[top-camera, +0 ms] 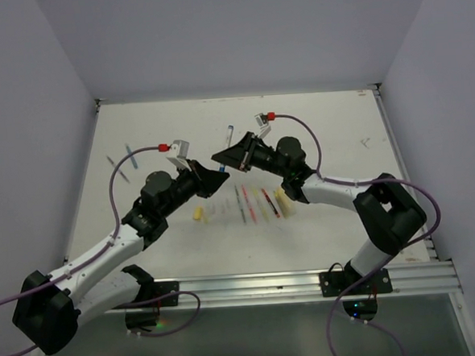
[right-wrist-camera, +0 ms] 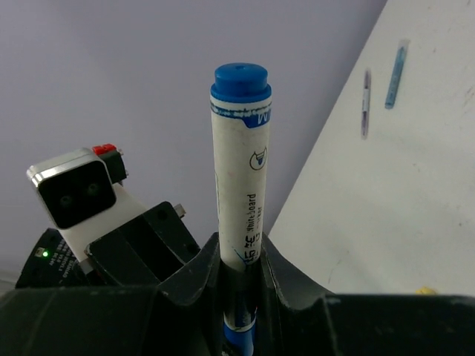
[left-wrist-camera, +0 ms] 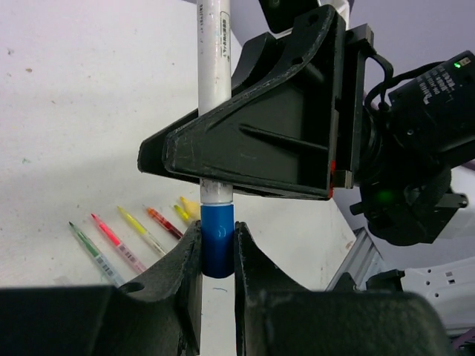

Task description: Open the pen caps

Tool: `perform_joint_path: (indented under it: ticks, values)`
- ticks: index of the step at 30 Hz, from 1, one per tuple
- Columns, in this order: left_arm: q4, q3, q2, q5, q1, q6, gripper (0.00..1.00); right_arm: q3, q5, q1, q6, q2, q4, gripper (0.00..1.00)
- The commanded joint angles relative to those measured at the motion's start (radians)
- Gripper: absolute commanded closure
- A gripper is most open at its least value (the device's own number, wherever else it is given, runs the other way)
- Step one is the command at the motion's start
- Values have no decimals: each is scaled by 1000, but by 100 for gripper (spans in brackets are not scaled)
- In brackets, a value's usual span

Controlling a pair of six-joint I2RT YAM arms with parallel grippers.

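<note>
A white whiteboard marker (right-wrist-camera: 239, 178) is held in the air between both arms. Its blue pen cap (left-wrist-camera: 217, 248) is at the lower end, and my left gripper (left-wrist-camera: 217, 228) is shut on it, one finger on each side. My right gripper (right-wrist-camera: 239, 256) is shut on the white barrel (left-wrist-camera: 214, 81) just above the cap, its black finger crossing the left wrist view. The marker's blue tail plug (right-wrist-camera: 241, 81) points up. In the top view the left gripper (top-camera: 212, 176) and right gripper (top-camera: 223, 159) meet tip to tip above mid-table.
A row of thin coloured pens (top-camera: 255, 203) lies on the white table below the grippers, also seen as pens (left-wrist-camera: 126, 237). Loose clear caps (top-camera: 198, 214) lie beside them. A blue pen (top-camera: 230, 135) and one more pen (top-camera: 124, 165) lie farther back. A metal rail (top-camera: 308, 282) runs along the near edge.
</note>
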Motion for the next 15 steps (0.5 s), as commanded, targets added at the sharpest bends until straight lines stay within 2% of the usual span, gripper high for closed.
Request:
perform_joint_path:
  ticks: [1,11,12,13,14,15]
  values:
    - [155,-27,-57,331,-54,-76,100,26,253,-114,20,92,154,100]
    - [126,-42,-102,356,-20,-63,100,158,178,-214,38,180,110,100]
    - [44,-39,-103,339,-6,-55,100,172,159,-217,15,177,75,100]
    - [-42,6,-102,254,-3,0,100,195,139,-217,-17,159,3,100]
    - [-144,38,-88,180,-3,32,100,256,124,-214,-66,145,-207,100]
    - [-253,72,-76,96,-3,52,100,282,104,-208,-177,128,-308,100]
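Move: The left fingers already pinch the marker's blue cap; the white barrel's middle is about 9 cm ahead of that hand, 2 cm right and 5 cm higher. The right hand already grips the barrel near its cap end, the cap some 5 cm back, straight behind and 3 cm below. On the table roughly 25 cm below the right hand lie the green pen, 4 cm back and 4 cm right, and the pink pen, 4 cm back and 7 cm right. Right hand hauls the barrel about 14 cm forward, 8 right; left draws its pinched cap 5 cm back. ##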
